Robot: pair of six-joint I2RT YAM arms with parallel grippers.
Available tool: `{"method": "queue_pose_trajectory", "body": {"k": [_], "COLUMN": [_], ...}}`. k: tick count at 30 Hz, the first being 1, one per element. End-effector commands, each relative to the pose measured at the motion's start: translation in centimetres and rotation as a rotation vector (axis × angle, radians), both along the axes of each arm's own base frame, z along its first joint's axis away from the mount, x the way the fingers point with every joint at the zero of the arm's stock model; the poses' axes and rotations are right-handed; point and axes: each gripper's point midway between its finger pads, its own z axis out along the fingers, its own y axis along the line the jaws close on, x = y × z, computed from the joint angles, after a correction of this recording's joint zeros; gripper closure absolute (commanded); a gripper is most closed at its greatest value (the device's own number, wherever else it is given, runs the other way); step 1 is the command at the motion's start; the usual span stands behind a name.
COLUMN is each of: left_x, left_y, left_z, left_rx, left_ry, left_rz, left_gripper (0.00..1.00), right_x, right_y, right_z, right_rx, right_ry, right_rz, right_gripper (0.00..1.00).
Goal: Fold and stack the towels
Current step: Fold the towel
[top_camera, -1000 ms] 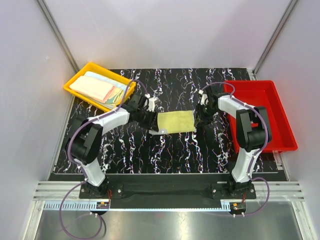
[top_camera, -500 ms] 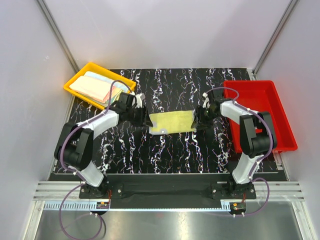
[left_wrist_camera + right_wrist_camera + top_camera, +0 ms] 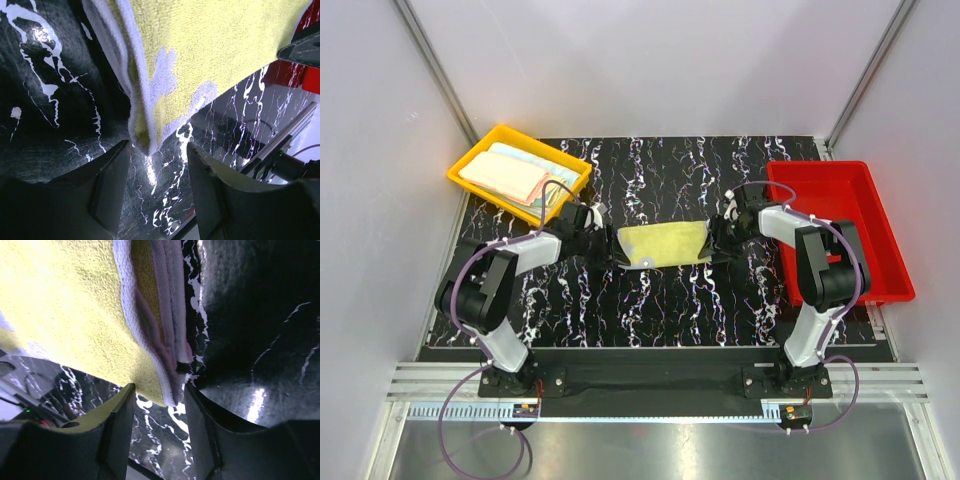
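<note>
A pale yellow towel (image 3: 665, 244) lies folded flat in the middle of the table. My left gripper (image 3: 604, 240) sits low at its left edge. In the left wrist view the left gripper (image 3: 156, 150) is open, and the towel (image 3: 210, 50) has one corner just reaching the gap between the fingertips, unpinched. My right gripper (image 3: 720, 236) sits at the towel's right edge. In the right wrist view that gripper (image 3: 159, 390) is open too, with the layered corner of the towel (image 3: 65, 305) loose between its fingers. More folded towels (image 3: 515, 175), pink and light blue, are stacked in the yellow tray (image 3: 473, 151).
A red tray (image 3: 840, 230) stands at the right of the table, close behind the right arm. The yellow tray is at the back left. White walls and metal posts enclose the black marbled tabletop (image 3: 650, 300).
Both grippers have opened and let go of the yellow towel. The left gripper has moved slightly to the left, and is still at the towel's edge. The towel now lies flat.
</note>
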Motion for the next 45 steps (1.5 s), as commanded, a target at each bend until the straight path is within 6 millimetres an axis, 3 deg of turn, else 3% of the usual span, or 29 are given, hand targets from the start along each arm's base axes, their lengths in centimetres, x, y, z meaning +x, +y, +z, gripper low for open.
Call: {"method": "queue_pose_trajectory", "body": {"k": [1, 7, 12, 22, 27, 29, 31, 34, 38, 45], "left_x": [0.8, 1.2, 1.2, 1.1, 0.7, 0.8, 0.8, 1.2, 2.0, 4.2], "left_y": [-0.2, 0.7, 0.1, -0.3, -0.1, -0.2, -0.3, -0.7, -1.0, -1.4], "left_z": [-0.2, -1.4, -1.2, -1.3, -1.6, -1.5, -1.2, -0.2, 1.5, 5.7], "left_rx": [-0.017, 0.05, 0.012, -0.019, -0.016, -0.02, -0.029, -0.055, -0.062, -0.089], "left_ry": [-0.021, 0.029, 0.049, 0.077, 0.087, 0.085, 0.085, 0.076, 0.063, 0.032], "left_rz": [0.03, 0.104, 0.119, 0.135, 0.144, 0.143, 0.141, 0.14, 0.147, 0.183], "left_gripper": [0.46, 0.46, 0.47, 0.53, 0.66, 0.78, 0.9, 1.0, 1.0, 1.0], "right_x": [0.1, -0.1, -0.2, -0.3, -0.5, -0.4, -0.2, -0.1, 0.5, 4.1], "right_y": [0.8, 1.0, 0.7, 1.0, 1.0, 0.7, 0.8, 1.2, 1.9, 2.7], "right_z": [-0.4, -1.0, -0.9, -1.0, -1.5, -1.7, -1.3, -0.3, 1.9, 5.6], "right_rx": [0.039, 0.049, 0.037, 0.052, 0.056, 0.036, 0.04, 0.064, 0.109, 0.127], "right_ry": [0.006, 0.013, 0.011, 0.017, 0.026, 0.027, 0.013, 0.008, -0.008, -0.068], "right_rz": [-0.014, -0.02, -0.019, -0.014, -0.009, -0.01, 0.0, 0.002, 0.006, 0.01], "right_gripper": [0.5, 0.58, 0.65, 0.66, 0.71, 0.74, 0.82, 0.94, 1.0, 1.0]}}
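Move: The left fingers straddle the folded yellow towel's near left corner, about 1 cm ahead and 1 cm below; the right fingers straddle its near right corner, placed about the same. The towel's middle lies some 9 cm right and 4 cm ahead of the left hand. The yellow bin with the stack is some 20 cm left and 17 cm ahead of it; the red box is about 25 cm right and 6 cm ahead of the right hand. Both hands settle slightly, pinch the towel's near corners shut, then lift about 3 cm while easing forward. ##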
